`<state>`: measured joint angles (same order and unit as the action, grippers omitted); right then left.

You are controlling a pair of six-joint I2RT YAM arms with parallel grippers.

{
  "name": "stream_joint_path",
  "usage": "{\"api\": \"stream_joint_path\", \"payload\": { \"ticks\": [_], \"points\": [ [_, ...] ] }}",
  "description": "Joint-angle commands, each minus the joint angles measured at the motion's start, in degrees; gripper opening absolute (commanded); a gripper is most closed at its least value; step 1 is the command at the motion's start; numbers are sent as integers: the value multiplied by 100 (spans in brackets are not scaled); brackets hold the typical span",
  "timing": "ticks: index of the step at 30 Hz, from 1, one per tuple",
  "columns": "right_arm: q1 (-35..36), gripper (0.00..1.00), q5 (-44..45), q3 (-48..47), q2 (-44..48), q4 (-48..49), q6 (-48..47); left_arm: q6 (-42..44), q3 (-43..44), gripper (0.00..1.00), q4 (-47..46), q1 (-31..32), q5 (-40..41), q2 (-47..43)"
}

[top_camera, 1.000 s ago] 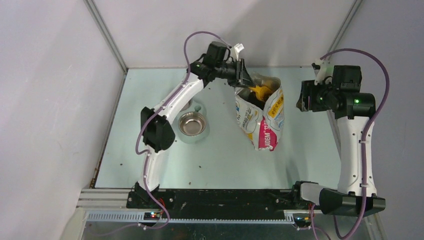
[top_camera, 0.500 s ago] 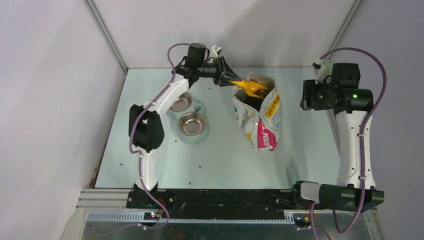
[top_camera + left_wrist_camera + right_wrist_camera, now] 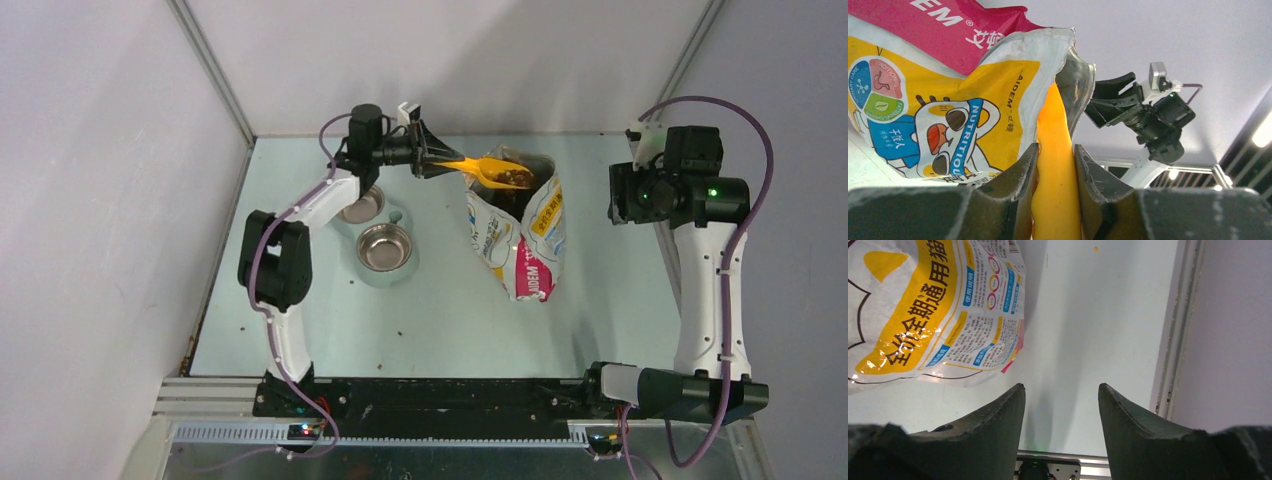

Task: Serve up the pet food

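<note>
My left gripper [image 3: 432, 161] is shut on the handle of an orange scoop [image 3: 478, 169], its bowl still inside the mouth of the printed foil bag [image 3: 522, 240]. Dark-brown pet food [image 3: 513, 177] fills the scoop's bowl. In the left wrist view the scoop's handle [image 3: 1055, 165] sits clamped between the fingers [image 3: 1020, 172], with the bag [image 3: 948, 95] behind; the kibble is hidden there. Two steel bowls on a pale stand lie left of the bag: one [image 3: 385, 246] nearer, one [image 3: 361, 204] under the left arm. My right gripper [image 3: 1060, 392] is open and empty, right of the bag [image 3: 938, 310].
A few loose kibble pellets [image 3: 402, 330] lie on the pale green table [image 3: 600, 300]. Grey walls close in the back and both sides. The right arm [image 3: 700, 270] stands along the table's right edge.
My left gripper drew back to the left and lifted the scoop up to the bag's mouth, now loaded with kibble. The right arm stayed almost still.
</note>
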<state>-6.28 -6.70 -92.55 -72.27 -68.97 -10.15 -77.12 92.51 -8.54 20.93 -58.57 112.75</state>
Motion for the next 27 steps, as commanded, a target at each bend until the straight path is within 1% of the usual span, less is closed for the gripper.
{"api": "stream_joint_path", "payload": {
  "ticks": [1,2,3,4,5,6,7,9,12,14,17,19,23,27],
  "points": [
    [-31,58,197,-287,-7,-117,-223,-981,-597,0,-1956,-244,-250,-439],
    [-37,58,246,-249,-7,-130,-270,-1268,-696,0,-2199,-233,-216,-426],
    [-38,58,269,-225,0,-146,-291,-1652,-861,0,-2874,-205,-140,-380],
    [-39,58,304,-190,1,-149,-329,-1963,-925,0,-3304,-131,-108,-285],
    [-40,58,315,-178,-13,-156,-342,-2349,-1006,0,-4088,-88,-58,-216],
    [-40,58,313,-180,-23,-177,-359,-2557,-1028,0,-4452,-18,-27,-64],
    [-40,58,307,-191,-59,-186,-371,-2963,-1043,0,-5067,3,53,13],
    [-40,58,321,-263,-133,-230,-412,-3336,-1036,0,-5637,18,153,172],
    [-40,58,354,-419,-227,-319,-484,-3468,-1052,0,-6011,-23,237,108],
    [-40,58,357,-409,-230,-300,-510,-3579,-1064,0,-6208,-4,289,148],
    [-40,58,294,-292,-226,-230,-511,-3629,-971,0,-6176,55,302,300],
    [-40,58,229,-267,-240,-188,-498,-3613,-905,0,-6198,37,269,249],
    [-40,58,110,-202,-211,-39,-536,-3169,-915,0,-5699,-140,143,-29],
    [-41,58,-59,-126,-176,176,-540,-2768,-1144,0,-5123,-366,-89,-325]
  ]
}}
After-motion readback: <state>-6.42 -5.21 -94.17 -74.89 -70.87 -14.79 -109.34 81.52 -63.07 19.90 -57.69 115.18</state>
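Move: The bag's open mouth lies about 17 cm to the left hand's right, some 3 cm nearer the base and 4 cm below it; the held yellow scoop already reaches into it with kibble in its head. The near steel bowl stands about 13 cm left and 6 cm back, the far bowl about 18 cm left and 4 cm ahead, both some 26 cm below. From the idle right hand, the mouth lies about 23 cm left, 7 cm ahead and 4 cm below. Upward, after first easing about 1 cm left, the left hand raises the yellow scoop out of the bag mouth by some 5 cm, drifting a little back. As it climbs, the wrist tips the fingers and scoop head up by about 20 degrees, and the fingers keep their grip on the handle, still pointing right towards the bag. ##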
